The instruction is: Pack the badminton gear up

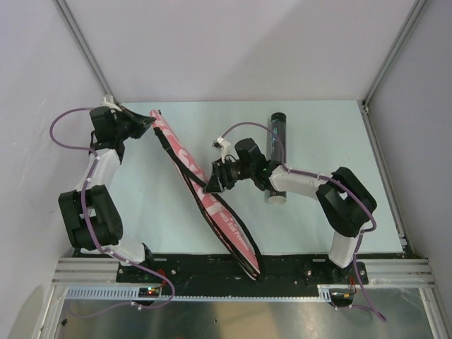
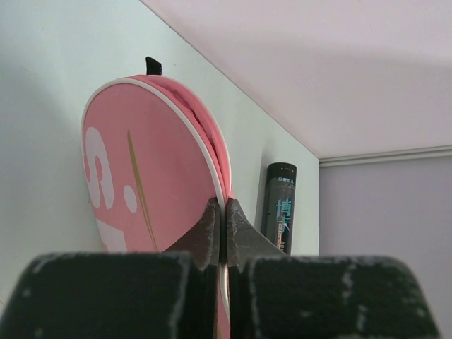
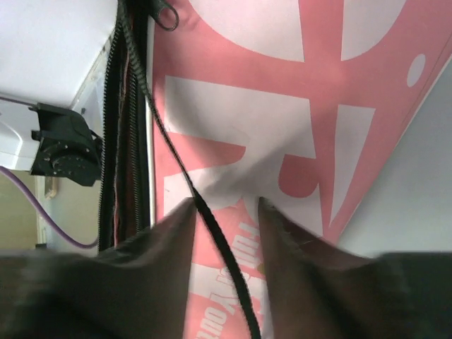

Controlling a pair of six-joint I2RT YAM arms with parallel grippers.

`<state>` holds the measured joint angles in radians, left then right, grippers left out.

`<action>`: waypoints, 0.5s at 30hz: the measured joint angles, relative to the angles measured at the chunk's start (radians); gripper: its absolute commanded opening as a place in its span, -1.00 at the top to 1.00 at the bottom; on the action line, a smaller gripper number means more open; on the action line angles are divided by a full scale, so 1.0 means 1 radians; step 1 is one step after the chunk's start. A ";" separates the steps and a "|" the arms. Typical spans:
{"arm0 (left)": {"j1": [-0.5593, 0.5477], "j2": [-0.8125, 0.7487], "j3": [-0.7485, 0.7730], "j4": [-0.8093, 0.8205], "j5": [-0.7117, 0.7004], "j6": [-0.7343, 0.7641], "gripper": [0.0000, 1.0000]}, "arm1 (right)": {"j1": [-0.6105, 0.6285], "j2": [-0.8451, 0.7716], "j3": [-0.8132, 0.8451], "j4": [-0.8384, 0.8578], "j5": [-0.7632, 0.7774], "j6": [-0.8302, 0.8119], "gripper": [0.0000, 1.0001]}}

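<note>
The pink racket case [image 1: 229, 226] with white lettering is held up at its far left end, sloping down to the near edge. My left gripper [image 1: 148, 124] is at its far end, and in the left wrist view that gripper [image 2: 226, 208] is shut on the white piped rim of the case [image 2: 148, 162]. My right gripper [image 1: 213, 181] hovers at the case's middle. Seen from its wrist, the right gripper [image 3: 224, 205] is open just above the case [image 3: 233, 141], and the black strap [image 3: 241, 287] runs loose between the fingers. A black printed tube [image 1: 276, 141] lies behind the right arm.
The case's black zipper edge [image 3: 116, 141] runs along its left side in the right wrist view. The tube [image 2: 280, 208] lies near the back wall. Metal frame posts [image 1: 385, 63] flank the table, and a rail [image 1: 240, 272] crosses the near edge by the arm bases.
</note>
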<state>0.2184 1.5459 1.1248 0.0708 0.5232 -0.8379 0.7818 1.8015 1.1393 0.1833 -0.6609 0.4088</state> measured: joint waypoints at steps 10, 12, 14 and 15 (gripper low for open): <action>0.000 -0.021 -0.018 -0.013 -0.056 0.008 1.00 | 0.003 -0.068 0.019 -0.107 0.039 0.034 0.94; 0.000 -0.021 -0.021 -0.013 -0.067 0.008 1.00 | 0.008 -0.117 0.030 -0.133 0.060 0.048 0.98; 0.000 -0.022 -0.026 -0.013 -0.077 0.007 1.00 | 0.016 -0.164 0.057 -0.146 0.078 0.067 0.99; 0.000 -0.023 -0.027 -0.013 -0.080 0.006 1.00 | 0.025 -0.183 0.075 -0.148 0.087 0.078 0.99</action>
<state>0.2180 1.5230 1.0973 0.0582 0.4427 -0.8314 0.8066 1.6184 1.2140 0.0353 -0.5739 0.4870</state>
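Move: The black strap of the pink bag already runs between the right hand's open fingertips, within a centimetre or so of the hand point and roughly 1 cm below. From there the bag's far end lies about 20 cm ahead, 19 cm left and 8 higher; the black tube some 13 cm ahead, 24 cm right and 10 lower. From the left hand, which holds that far end, the strap is about 21 cm back, 19 cm right and 9 below. The right fingers close on the black strap and pinch it, the hand almost still at first; then it pulls the strap straight up, away from the bag's face, by about 8 to 9 cm, gathering speed with hardly any turn of the wrist. The left hand keeps its pinch on the bag's far end, easing only about 1 cm to the left. ##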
